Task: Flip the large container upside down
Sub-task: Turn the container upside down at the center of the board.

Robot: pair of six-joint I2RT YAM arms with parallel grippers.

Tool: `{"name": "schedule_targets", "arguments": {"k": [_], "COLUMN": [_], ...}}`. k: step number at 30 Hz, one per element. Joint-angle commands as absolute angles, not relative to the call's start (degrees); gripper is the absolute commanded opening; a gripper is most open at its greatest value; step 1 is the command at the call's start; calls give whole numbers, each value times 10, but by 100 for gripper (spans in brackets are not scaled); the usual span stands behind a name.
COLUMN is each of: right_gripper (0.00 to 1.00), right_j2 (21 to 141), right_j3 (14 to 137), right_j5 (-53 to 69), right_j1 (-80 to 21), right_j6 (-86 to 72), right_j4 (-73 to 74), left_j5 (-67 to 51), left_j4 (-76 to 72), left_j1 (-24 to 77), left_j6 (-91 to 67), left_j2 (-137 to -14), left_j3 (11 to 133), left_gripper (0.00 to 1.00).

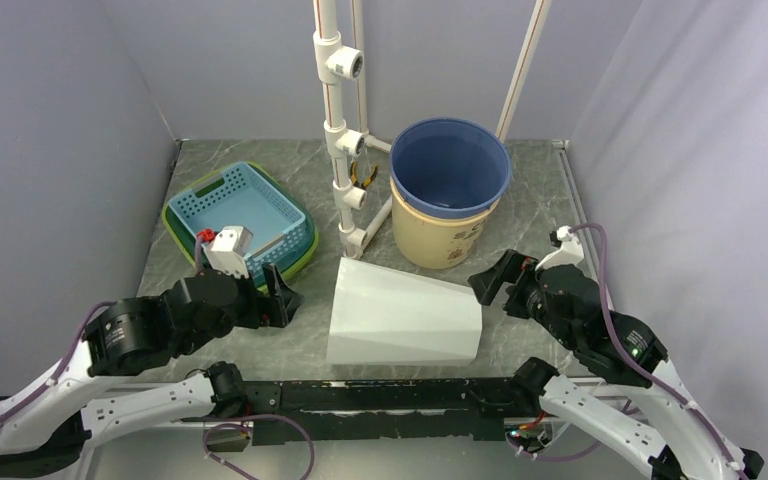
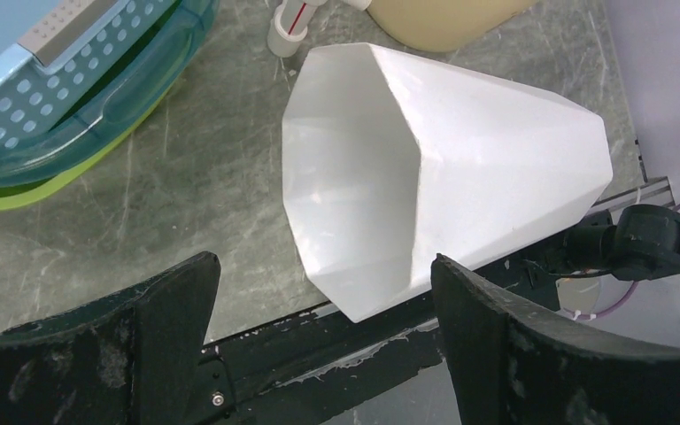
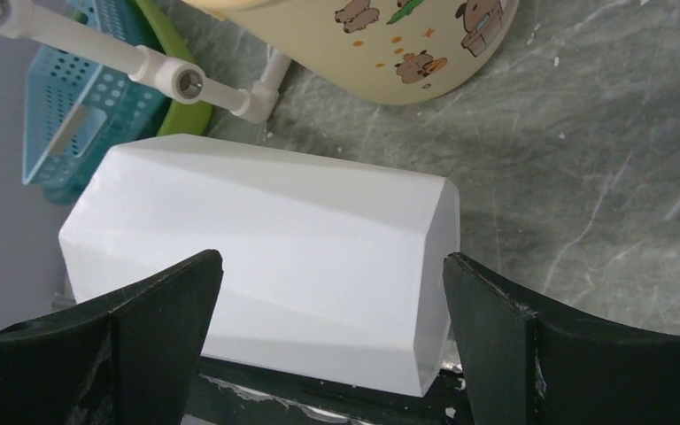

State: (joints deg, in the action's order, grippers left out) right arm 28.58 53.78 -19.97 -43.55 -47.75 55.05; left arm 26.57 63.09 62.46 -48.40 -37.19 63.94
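The large container (image 1: 405, 320) is a white faceted bin lying on its side near the table's front edge. Its wide open mouth (image 2: 354, 186) faces left and its narrower closed end (image 3: 434, 274) faces right. My left gripper (image 1: 285, 295) stands open just left of the mouth, apart from it, and in the left wrist view its fingers (image 2: 323, 266) frame the lower rim without touching. My right gripper (image 1: 490, 280) is open at the closed end. In the right wrist view the container's side (image 3: 274, 230) fills the space beyond the spread fingers (image 3: 332, 259).
A blue bucket (image 1: 450, 165) sits nested in a yellow cartoon-printed bucket (image 1: 440, 235) behind the container. A blue perforated basket (image 1: 240, 210) rests in a green tray at the back left. A white pipe frame (image 1: 345, 150) rises between them. A black rail (image 1: 380, 395) runs along the front edge.
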Motion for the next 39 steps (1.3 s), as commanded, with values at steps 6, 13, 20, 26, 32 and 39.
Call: {"name": "schedule_targets", "arguments": {"k": [6, 13, 20, 26, 32, 39], "right_gripper": [100, 100, 100, 100, 100, 100], "right_j2": [382, 349, 358, 409, 476, 444], "right_j3": [598, 529, 534, 520, 538, 497], "right_j5": [-186, -137, -153, -182, -225, -212], "right_j1": [-437, -436, -436, -436, -436, -436], "right_j6": [-483, -496, -465, -454, -485, -475], "right_j4": [614, 582, 569, 515, 468, 429], "left_j5": [228, 222, 203, 262, 314, 318], "left_j4": [577, 616, 594, 531, 527, 533], "left_j1": [627, 627, 627, 627, 627, 626], "left_j6": [-418, -425, -454, -413, -379, -425], "left_j2": [-378, -440, -438, -436, -482, -540], "left_j3": [674, 706, 666, 651, 669, 686], "left_gripper": [94, 94, 94, 94, 95, 95]}}
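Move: Lying on its side near the board's front edge with its mouth to the left, the container is about 14 cm to the left hand's right, 5 cm ahead and 18 cm below; from the right hand it is some 9 cm left, 4 cm ahead and 16 cm below. The nested buckets stand about 17 cm ahead of the right hand and 3 cm left. The pipe's foot is roughly 15 cm ahead of the left hand and 5 cm right, the baskets 18 cm ahead and 12 cm left. Closing in on the container from both sides, both grippers stay wide open. The right hand sinks about 6 cm, easing back first, then reaching forward and left over the far right corner, tipping roughly 10 degrees lower. The left hand goes right towards the mouth, rising and sinking a little, then pushes about 4 cm forward while still edging right, rolling its left side up about 10 degrees. ##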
